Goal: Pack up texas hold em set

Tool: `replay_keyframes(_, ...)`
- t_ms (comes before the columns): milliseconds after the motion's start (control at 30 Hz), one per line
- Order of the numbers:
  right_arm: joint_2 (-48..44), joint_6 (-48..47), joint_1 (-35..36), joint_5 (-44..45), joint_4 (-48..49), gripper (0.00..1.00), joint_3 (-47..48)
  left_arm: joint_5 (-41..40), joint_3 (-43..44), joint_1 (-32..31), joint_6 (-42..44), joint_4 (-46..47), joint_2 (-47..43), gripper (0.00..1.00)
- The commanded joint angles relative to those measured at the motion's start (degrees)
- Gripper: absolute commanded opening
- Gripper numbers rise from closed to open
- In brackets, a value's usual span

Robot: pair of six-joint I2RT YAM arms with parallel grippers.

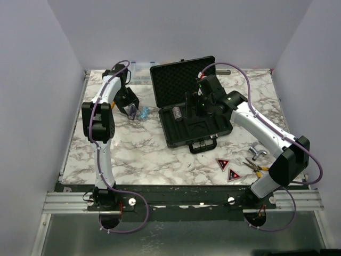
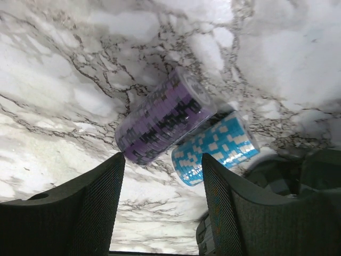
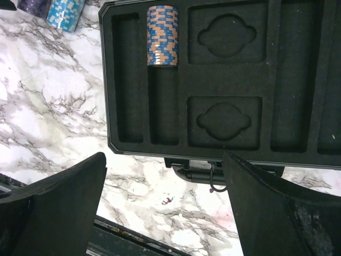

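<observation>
The black briefcase (image 1: 192,109) lies open mid-table, lid up at the back. One blue-and-orange chip stack (image 3: 162,36) rests in a slot of its foam tray (image 3: 224,69). A purple chip stack (image 2: 165,117) and a light blue chip stack (image 2: 216,146) lie on their sides, touching, on the marble left of the case. My left gripper (image 2: 162,181) is open just short of them, with nothing between its fingers. My right gripper (image 3: 165,176) hangs open over the case's foam tray, holding nothing. Two red-black triangles (image 1: 222,164) lie near the front right.
Pliers (image 1: 256,168) and a small metal tool (image 1: 257,153) lie right of the triangles, beside the right arm. A clear plastic organiser box (image 1: 139,69) stands at the back behind the left arm. The case's foam tray is below the right gripper.
</observation>
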Motion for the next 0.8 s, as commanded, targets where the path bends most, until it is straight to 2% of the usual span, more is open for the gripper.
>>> replay_keyframes(0,-1.98,-1.03,-0.04,-0.39,-1.49,0.93,0.36,0.64,5.05,0.82,3.64,-1.98,2.39,0.64)
replay_keyframes(100,-2.30,-0.85,-0.02,-0.30,-1.41,0.93,0.06,1.46,7.50,1.16,4.72,-3.78,3.90,0.63)
replay_keyframes(167,-2.32,-0.78,-0.07,-0.54,-1.43,0.93,0.08,1.93,8.83,1.20,5.14,-5.26,4.65,0.58)
replay_keyframes(267,-1.88,-0.96,-0.09,-2.58,-1.07,0.93,0.78,4.47,6.87,1.08,5.12,-5.31,2.77,0.58)
replay_keyframes(367,0.01,-2.27,-0.09,-7.06,-0.42,0.93,3.56,5.98,-0.58,0.38,5.41,-0.26,-5.17,0.66)
replay_keyframes(533,6.20,-0.96,-0.03,-15.71,2.47,0.91,10.29,4.03,-10.67,0.79,5.57,5.23,-19.14,0.81)
replay_keyframes(633,10.88,1.09,0.13,-20.09,4.68,0.89,13.81,1.94,-16.89,1.50,5.47,7.76,-27.77,0.85)
replay_keyframes(767,18.98,1.37,2.36,-21.23,5.17,0.88,21.79,-0.22,-25.21,2.91,3.36,10.12,-37.21,0.86)
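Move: The purple chip roll is almost under the left gripper, about 2 cm ahead, centred left to right and some 3 cm lower; the blue chip roll lies level with that gripper, about 5 cm right and 3 cm lower. From the right gripper the blue roll is roughly 14 cm ahead, 25 cm left and 16 cm below. The purple roll is about 31 cm left and 15 cm ahead of it, the orange roll in the case about 8 cm left and 14 cm ahead, both at much that depth. Ease the left gripper about 2 cm forward over the purple roll, then draw it back some 7 cm while lifting clear by about 11 cm, spreading the fingers wider and tilting the tips forward roughly 15 degrees. As it leaves, swing the wide-open right gripper about 8 cm left, slightly up and forward, from over the case towards the blue roll, rolling and turning it a little counter-clockwise. ##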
